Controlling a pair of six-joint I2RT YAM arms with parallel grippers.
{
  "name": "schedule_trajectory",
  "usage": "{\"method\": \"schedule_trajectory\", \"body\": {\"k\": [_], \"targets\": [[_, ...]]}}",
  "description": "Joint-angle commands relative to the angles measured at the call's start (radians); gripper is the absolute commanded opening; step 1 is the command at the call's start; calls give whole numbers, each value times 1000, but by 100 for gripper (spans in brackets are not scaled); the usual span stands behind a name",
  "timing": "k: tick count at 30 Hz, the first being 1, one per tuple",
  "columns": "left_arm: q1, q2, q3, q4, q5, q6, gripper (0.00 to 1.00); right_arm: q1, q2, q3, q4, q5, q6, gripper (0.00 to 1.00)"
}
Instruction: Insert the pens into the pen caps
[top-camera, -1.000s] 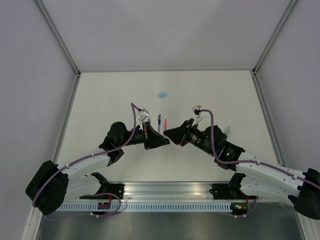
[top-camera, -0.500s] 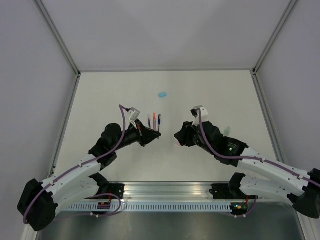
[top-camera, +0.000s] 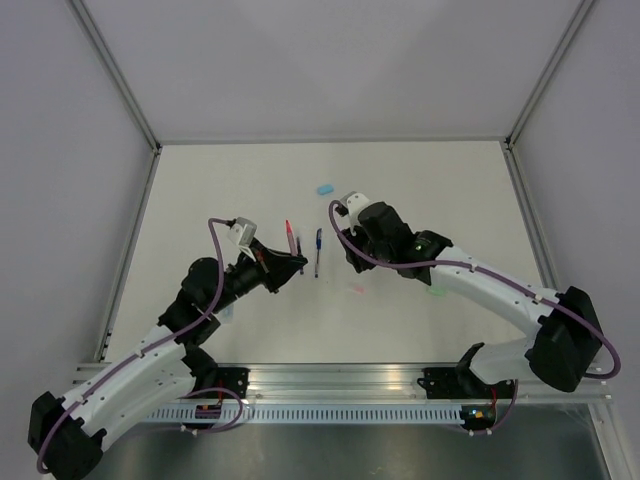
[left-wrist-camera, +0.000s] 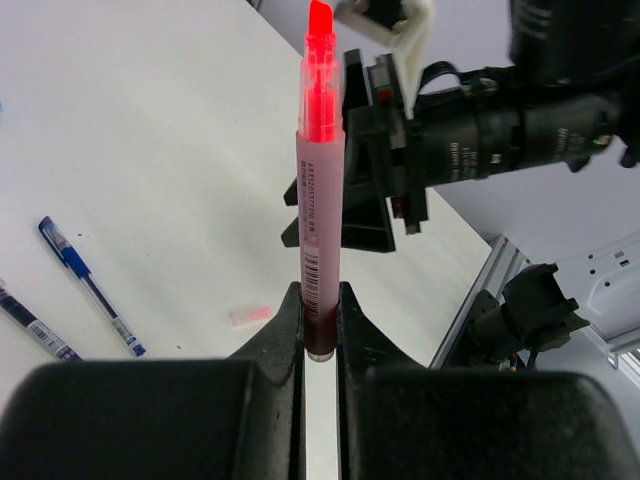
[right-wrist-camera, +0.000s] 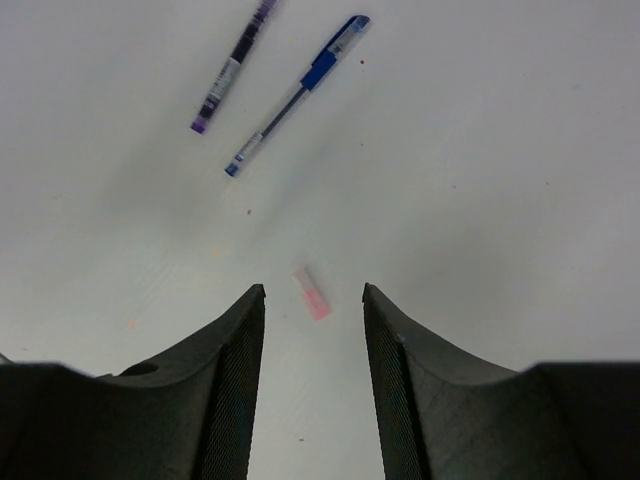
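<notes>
A pink pen (left-wrist-camera: 320, 200) stands upright in my left gripper (left-wrist-camera: 320, 290), which is shut on its lower end; its bare red tip points up. From above, this gripper (top-camera: 297, 263) is left of centre and the pen (top-camera: 290, 230) sticks out of it. My right gripper (right-wrist-camera: 313, 290) hangs open over the table with a small pink pen cap (right-wrist-camera: 312, 293) lying between its fingers, untouched. That cap (top-camera: 357, 290) lies just in front of the right gripper (top-camera: 347, 262). A blue pen (right-wrist-camera: 295, 95) and a dark pen (right-wrist-camera: 232, 70) lie side by side farther out. A light blue cap (top-camera: 324, 188) lies at the back.
A small pale green piece (top-camera: 437, 294) lies on the table under the right forearm. The right arm (left-wrist-camera: 480, 130) stands close behind the pink pen in the left wrist view. White walls enclose the table, and a metal rail (top-camera: 340, 385) runs along its near edge.
The two grippers, tip to tip a second ago, have drawn apart. The left moved left with the pink pen. The right opened and swung back-left; the pink cap now lies on the table.
</notes>
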Motion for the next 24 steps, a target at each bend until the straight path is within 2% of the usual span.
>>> {"method": "schedule_trajectory", "body": {"k": [1, 8, 11, 19, 24], "targets": [[2, -60, 35, -59, 15, -12, 2, -54, 49, 18, -43, -173, -281, 50], [2, -203, 58, -152, -29, -12, 2, -102, 281, 95, -187, -264, -353, 49], [3, -244, 47, -162, -72, -11, 2, -100, 345, 96, -175, -316, -352, 48], [2, -270, 35, -162, -94, -17, 2, -99, 434, 90, -163, -311, -335, 48], [2, -275, 32, -163, -105, -15, 2, -88, 462, 86, -161, -250, -316, 47]]}}
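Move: The pink pen cap lies on the table about 17 cm below my open right hand, about 2 cm ahead and 1 cm to its left. The capped blue pen is some 12 cm ahead and 9 cm left of that hand, and the purple pen is 12 cm ahead and 14 cm left, both lying on the table. From my left hand, the cap is roughly 11 cm ahead, 12 cm to the right and 25 cm below. I drop my right hand about 15 cm towards the pink cap, easing back and right a couple of centimetres, and tip the wrist down some 30 degrees so the half-open fingers point nearly straight at the table, slowing just above the cap. Meanwhile my left hand, still gripping the pink pen upright, draws away up, left and a little back. ##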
